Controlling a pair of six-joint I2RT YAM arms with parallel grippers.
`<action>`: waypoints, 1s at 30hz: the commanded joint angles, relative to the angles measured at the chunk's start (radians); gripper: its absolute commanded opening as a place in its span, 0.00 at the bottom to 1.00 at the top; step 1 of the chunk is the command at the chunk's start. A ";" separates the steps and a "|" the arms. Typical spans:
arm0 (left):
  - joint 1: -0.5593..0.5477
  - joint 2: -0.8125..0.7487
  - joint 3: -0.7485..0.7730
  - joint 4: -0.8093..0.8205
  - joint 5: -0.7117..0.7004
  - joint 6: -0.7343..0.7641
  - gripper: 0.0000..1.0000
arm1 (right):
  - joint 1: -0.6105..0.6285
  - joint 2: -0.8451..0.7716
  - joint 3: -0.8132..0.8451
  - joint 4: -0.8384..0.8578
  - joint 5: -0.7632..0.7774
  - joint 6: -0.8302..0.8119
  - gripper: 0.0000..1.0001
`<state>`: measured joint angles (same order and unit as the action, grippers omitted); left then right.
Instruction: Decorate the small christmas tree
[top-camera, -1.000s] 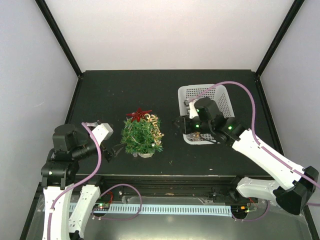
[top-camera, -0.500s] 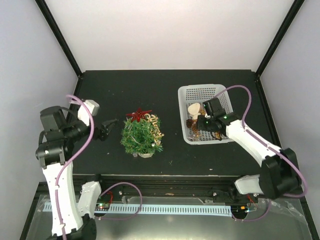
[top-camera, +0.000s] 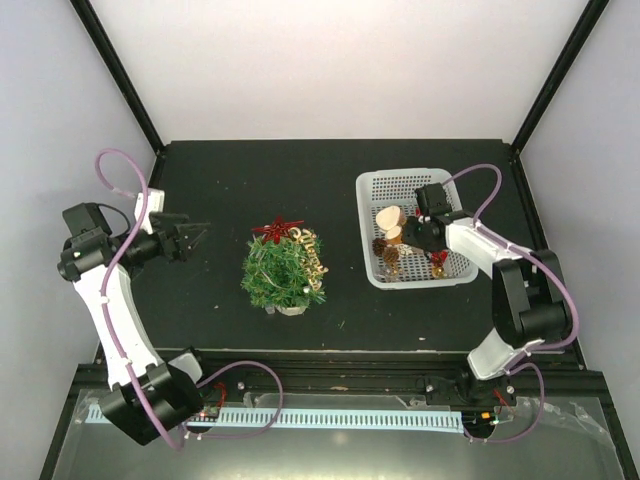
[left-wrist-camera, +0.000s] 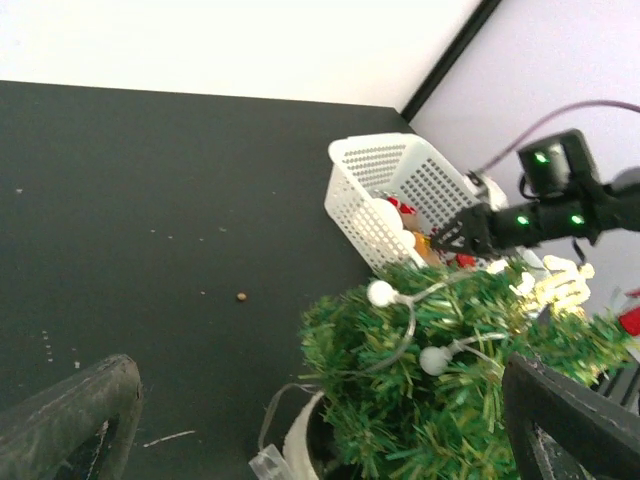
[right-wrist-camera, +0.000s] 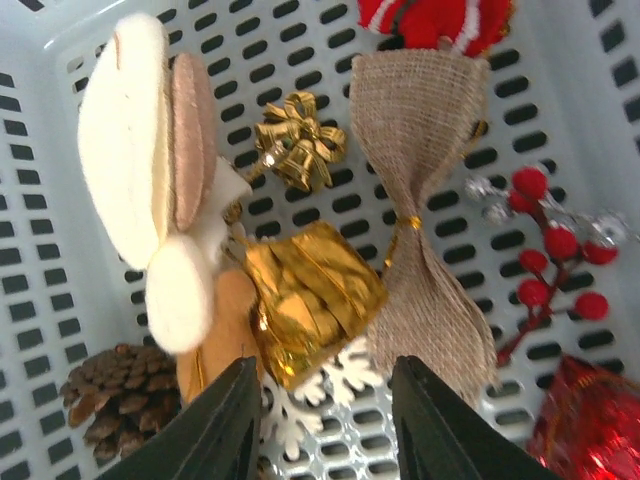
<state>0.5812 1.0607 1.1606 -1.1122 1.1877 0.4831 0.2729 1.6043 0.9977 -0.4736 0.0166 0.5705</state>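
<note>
The small christmas tree (top-camera: 283, 272) stands mid-table on a pale round base, carrying a red star (top-camera: 277, 228) and a gold glitter word (top-camera: 312, 252). The left wrist view shows the tree (left-wrist-camera: 440, 410) strung with white bulbs (left-wrist-camera: 380, 293). My left gripper (top-camera: 190, 238) hangs open and empty, left of the tree and apart from it. My right gripper (right-wrist-camera: 325, 400) is inside the white basket (top-camera: 452, 190), open, its fingers (right-wrist-camera: 225, 420) straddling a white snowflake (right-wrist-camera: 325, 385) just below a gold foil ornament (right-wrist-camera: 310, 295). Nothing is clamped.
The basket also holds a burlap bow (right-wrist-camera: 420, 220), red berries (right-wrist-camera: 550, 260), a pine cone (right-wrist-camera: 110, 400), a small gold bow (right-wrist-camera: 295, 150), a cream felt ornament (right-wrist-camera: 140, 170) and red pieces (right-wrist-camera: 590, 430). Black frame posts stand at the table's back corners.
My left arm has swung back and to the left, away from the tree. My right gripper has moved deeper into the basket and its jaws have narrowed somewhat.
</note>
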 joint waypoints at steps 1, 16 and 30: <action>0.006 -0.065 -0.051 -0.047 0.071 0.077 0.98 | -0.006 0.064 0.061 0.065 -0.015 0.016 0.36; 0.008 -0.059 -0.083 -0.087 0.098 0.133 0.99 | -0.009 0.126 0.070 0.073 0.003 0.002 0.02; 0.010 -0.060 -0.028 -0.097 0.016 0.201 0.99 | 0.005 -0.138 0.028 -0.108 0.235 -0.054 0.01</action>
<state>0.5835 1.0092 1.0786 -1.2083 1.2343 0.6460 0.2722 1.5368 1.0370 -0.4957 0.1211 0.5545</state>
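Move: The gold gift lies in the basket some 3 cm ahead of the right hand, 1 cm to its left and 2 cm below the fingertips. From that same hand, the burlap bow is about 4 cm ahead and 2 cm right, the felt figure 7 cm ahead and 5 cm left, the pine cone 1 cm ahead and 8 cm left. For the left hand, the gift is roughly 42 cm right, 16 cm ahead and 26 cm lower. Forward some 3 cm and a little down, the right hand eases its half-open fingers over the gold gift and closes them, pinching it between the tips; then it lifts about 5 cm, drawing slightly back and to the right. The open, empty left hand shifts a couple of centimetres back and right, sinking slightly. ##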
